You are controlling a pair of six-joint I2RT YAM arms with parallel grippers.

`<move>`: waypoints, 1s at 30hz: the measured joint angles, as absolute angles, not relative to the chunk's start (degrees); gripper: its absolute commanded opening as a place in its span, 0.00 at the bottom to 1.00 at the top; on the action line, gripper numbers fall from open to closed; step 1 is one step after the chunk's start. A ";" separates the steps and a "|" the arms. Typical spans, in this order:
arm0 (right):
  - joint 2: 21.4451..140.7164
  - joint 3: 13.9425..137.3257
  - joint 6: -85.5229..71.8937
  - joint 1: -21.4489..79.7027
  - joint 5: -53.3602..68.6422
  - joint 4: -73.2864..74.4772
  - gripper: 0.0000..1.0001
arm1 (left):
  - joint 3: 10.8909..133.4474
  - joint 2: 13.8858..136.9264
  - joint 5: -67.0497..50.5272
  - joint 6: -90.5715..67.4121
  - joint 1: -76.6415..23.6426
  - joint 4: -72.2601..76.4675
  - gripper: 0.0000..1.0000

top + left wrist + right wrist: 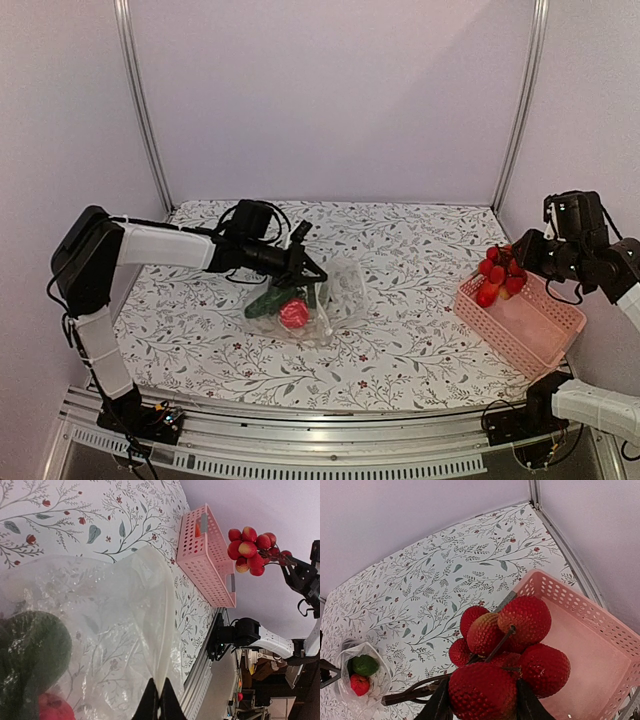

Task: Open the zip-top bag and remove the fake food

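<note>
The clear zip-top bag [318, 300] lies mid-table with a green piece [268, 302] and a red piece [294, 314] inside. My left gripper [312, 272] is shut on the bag's upper edge; in the left wrist view [159, 700] the fingers pinch the plastic [125, 625], with the green piece [35, 650] and red piece [50, 707] showing through it. My right gripper [528, 258] is shut on a bunch of bumpy red fruits [500, 274] and holds it above the far end of the pink basket [525, 325]. In the right wrist view the bunch [505, 650] fills the jaws [482, 705].
The pink lattice basket [590, 650] stands at the right, close to the side wall; an orange piece [198, 529] lies in it. The bag also shows far off in the right wrist view [362, 677]. Metal frame posts [140, 100] rise at the back corners.
</note>
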State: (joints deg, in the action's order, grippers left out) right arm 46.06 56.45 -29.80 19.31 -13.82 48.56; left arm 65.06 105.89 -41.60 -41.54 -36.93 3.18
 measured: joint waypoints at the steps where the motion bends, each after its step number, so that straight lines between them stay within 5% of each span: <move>1: 45.78 56.18 -30.39 19.07 -15.46 49.23 0.00 | 65.30 105.97 -41.67 -41.54 -36.91 3.09 0.00; 14: 52.27 50.87 -34.85 12.03 -22.50 50.52 0.01 | 66.28 106.65 -41.98 -41.32 -36.47 2.24 0.00; 20: 53.78 47.59 -34.87 6.48 -21.80 47.92 0.29 | 66.28 106.69 -42.04 -41.12 -35.97 2.22 0.00; 25: 56.47 47.62 -32.99 2.90 -18.87 43.88 0.71 | 66.28 106.94 -42.26 -40.60 -35.66 2.04 0.00; 30: 58.85 48.58 -28.84 2.83 -12.29 39.99 0.81 | 66.28 106.94 -42.83 -40.07 -35.24 1.61 0.00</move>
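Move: The red fruit bunch already hangs from the right hand's fingers. The pink basket it is bound for has its middle about 8 cm to this hand's right, barely 2 cm farther out and some 22 cm below. The mango lying in the basket is roughly 5 cm ahead of the hand, 2 cm to its right and 21 cm down. From the left hand, the basket lies about 45 cm to the right, 4 cm nearer the base and 9 cm lower. The right hand carries the fruit bunch to the right and down over the pink basket, about 9 cm each way, turning some 20 degrees clockwise and tipping its fingers a little further down. Near the low point the fingers spread wide and let go of the stem, while the hand swings about 4 cm forward and a touch back left, staying above the basket. ##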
